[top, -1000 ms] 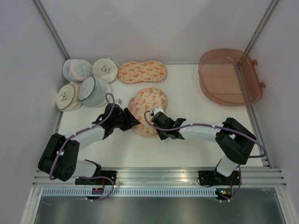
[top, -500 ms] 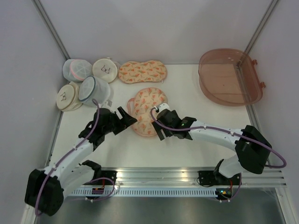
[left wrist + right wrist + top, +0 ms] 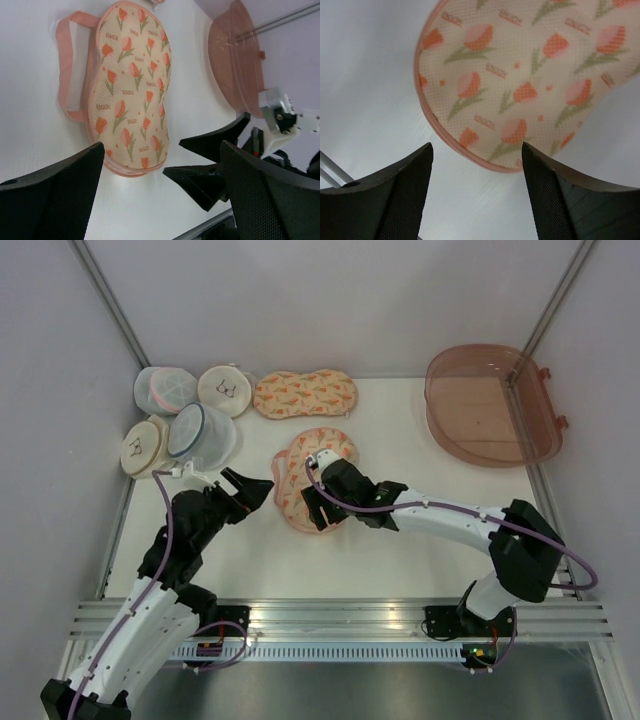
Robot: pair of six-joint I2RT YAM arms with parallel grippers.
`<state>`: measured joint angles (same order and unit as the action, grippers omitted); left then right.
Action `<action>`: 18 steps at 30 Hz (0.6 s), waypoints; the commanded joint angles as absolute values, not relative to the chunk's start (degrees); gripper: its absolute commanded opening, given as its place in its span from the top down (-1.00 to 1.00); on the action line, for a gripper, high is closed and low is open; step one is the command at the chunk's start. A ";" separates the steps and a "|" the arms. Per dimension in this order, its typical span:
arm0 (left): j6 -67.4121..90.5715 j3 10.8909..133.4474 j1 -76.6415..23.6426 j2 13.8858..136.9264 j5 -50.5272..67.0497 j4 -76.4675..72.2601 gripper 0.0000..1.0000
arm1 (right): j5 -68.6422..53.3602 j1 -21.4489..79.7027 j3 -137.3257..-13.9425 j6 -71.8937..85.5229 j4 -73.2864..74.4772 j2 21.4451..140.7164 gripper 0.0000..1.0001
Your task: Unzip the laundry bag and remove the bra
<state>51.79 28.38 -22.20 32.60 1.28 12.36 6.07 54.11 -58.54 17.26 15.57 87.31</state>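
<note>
The laundry bag [image 3: 318, 465] is a peach, two-lobed case with an orange flower print and lies in the middle of the table. A loop of its pink edging [image 3: 67, 65] stands off one side. My left gripper [image 3: 256, 488] is open and empty, just left of the bag and apart from it. The left wrist view shows the bag [image 3: 132, 95] beyond my left gripper [image 3: 160, 190]. My right gripper [image 3: 316, 512] hangs open over the bag's near end. In the right wrist view the bag's rim [image 3: 470, 145] lies just ahead of my right gripper [image 3: 477, 170]. The bra is hidden.
A second peach printed case [image 3: 305, 393] lies at the back. Several round mesh pouches [image 3: 190, 435] are piled at the back left. A translucent pink tub [image 3: 490, 405] stands at the back right. Grey walls close in on both sides.
Both grippers have opened. My left gripper has drawn back to the left, off the bag. My right gripper has moved left, to the bag's near end.
</note>
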 commanded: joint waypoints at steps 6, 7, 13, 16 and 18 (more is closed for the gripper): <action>51.42 29.79 -22.06 26.98 -3.16 15.20 -0.99 | 0.18 56.42 -69.25 16.79 8.18 100.53 -0.39; 51.42 29.79 -21.97 26.72 -3.34 15.38 -0.99 | 0.35 56.60 -70.82 16.70 8.52 101.50 -0.38; 51.07 30.06 -21.97 24.88 -4.57 16.79 -0.99 | 0.44 57.22 -74.17 17.22 8.96 105.99 -0.06; 50.98 29.88 -21.97 24.35 -5.62 17.49 -0.99 | 0.44 57.57 -74.88 17.14 9.32 107.31 -0.02; 50.98 29.80 -22.06 24.17 -5.80 17.58 -0.99 | 0.70 57.83 -75.14 17.14 9.58 108.19 -0.02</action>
<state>51.77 28.40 -22.20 24.75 -4.01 17.12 0.84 57.23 -72.64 17.17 10.66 106.76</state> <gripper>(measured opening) 0.993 0.512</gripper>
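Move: The near-left rim of the laundry bag, just below its strap, lies about 9 cm to the right hand's left, some 4 cm ahead and 9 cm below. From the same hand, the bag's middle is roughly 11 cm straight ahead and the strap about 12 cm ahead and 8 cm left; the second bag is some 35 cm ahead and 2 cm left. From the left hand, the rim is about 5 cm ahead, 4 cm right and 18 cm down. Sweep the right gripper left over the near end of the laundry bag towards its near-left rim, about 9 cm, sinking some 3 cm as it goes and easing off towards the end. Narrow its fingers to about half open, still clear of the cloth. Meanwhile draw the empty left gripper, kept wide open, a little farther left and up, away from the bag. ##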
